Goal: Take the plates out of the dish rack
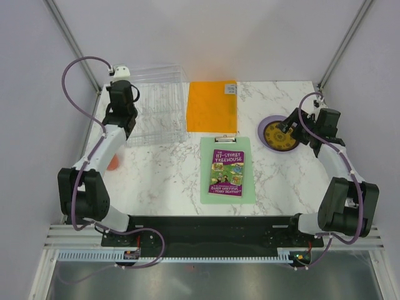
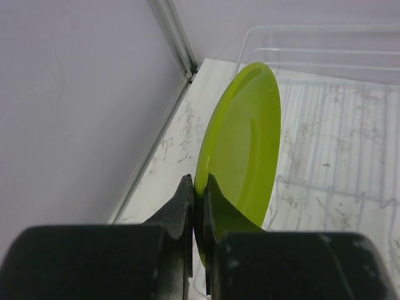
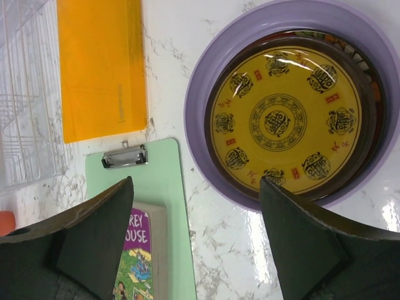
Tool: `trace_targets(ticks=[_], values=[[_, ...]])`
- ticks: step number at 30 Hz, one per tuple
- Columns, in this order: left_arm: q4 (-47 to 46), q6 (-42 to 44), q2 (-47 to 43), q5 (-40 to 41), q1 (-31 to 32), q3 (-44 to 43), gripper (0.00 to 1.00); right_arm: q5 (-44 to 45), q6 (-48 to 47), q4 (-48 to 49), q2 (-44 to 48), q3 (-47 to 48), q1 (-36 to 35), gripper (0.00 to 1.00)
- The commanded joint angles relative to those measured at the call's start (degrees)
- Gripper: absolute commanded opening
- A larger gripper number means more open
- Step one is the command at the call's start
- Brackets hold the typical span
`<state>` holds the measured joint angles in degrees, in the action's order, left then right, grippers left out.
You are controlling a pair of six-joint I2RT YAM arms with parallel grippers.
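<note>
The clear dish rack (image 1: 159,103) stands at the back left. My left gripper (image 1: 120,86) hovers at its left end, shut on the rim of the lime green plate (image 2: 240,147), which it holds on edge; in the left wrist view the fingers (image 2: 197,187) pinch its lower rim. At the right, the yellow patterned plate (image 1: 280,135) lies on the dark red plate (image 3: 370,106), both stacked on the lilac plate (image 1: 264,125). My right gripper (image 1: 289,124) is open just above this stack, its fingertips (image 3: 195,187) spread wide with nothing between them.
A flat orange sheet (image 1: 212,106) lies beside the rack. A green clipboard (image 1: 226,172) with a purple book (image 1: 226,172) lies at the centre. A small orange cup (image 1: 113,164) sits under my left arm. Frame posts stand at the back corners.
</note>
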<state>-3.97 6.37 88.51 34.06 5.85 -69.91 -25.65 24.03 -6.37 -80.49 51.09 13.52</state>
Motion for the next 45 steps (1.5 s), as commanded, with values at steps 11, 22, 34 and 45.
trace_targets(ticks=[11,22,34,45], values=[[15.4,-35.4,-21.4,-40.0,4.0,8.7,0.02,-4.3,3.6,1.1,11.3,3.1,-10.3,0.88],[4.8,-45.4,-18.6,-43.7,18.7,14.5,0.02,-0.7,12.7,13.3,5.1,3.3,-31.2,0.9],[-0.8,-48.6,-17.3,-45.2,22.8,15.4,0.02,-2.5,14.5,19.2,-2.9,4.7,-38.3,0.6],[2.5,-45.9,-23.6,-35.4,22.9,22.2,0.69,9.3,7.1,9.4,3.2,6.7,-35.4,0.0]])
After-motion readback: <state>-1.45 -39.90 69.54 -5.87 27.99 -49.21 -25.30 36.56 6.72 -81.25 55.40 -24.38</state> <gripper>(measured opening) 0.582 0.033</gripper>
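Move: The left hand holds the green plate by its near rim above the rack; its meeting spot with the right hand is about 33 cm to its right, 13 back and slightly lower. From the left hand, the empty rack's middle is 11 cm right and 20 below, and the clipboard's clip 41 right, 7 back, 25 below. From the right hand, the green plate is some 64 cm left, 13 ahead and 11 up; the stacked plates are 4 ahead, 3 right, 12 below. The right fingers pinch the green plate's right-hand rim, then the left fingers open and let go of the opposite rim. Before that, the left hand swings the plate about 28 cm right and 14 back, rising first and then sinking as its wrist turns, while the open right hand rises off the stack and sweeps some 27 cm left, yawing about 30 degrees counter-clockwise. ##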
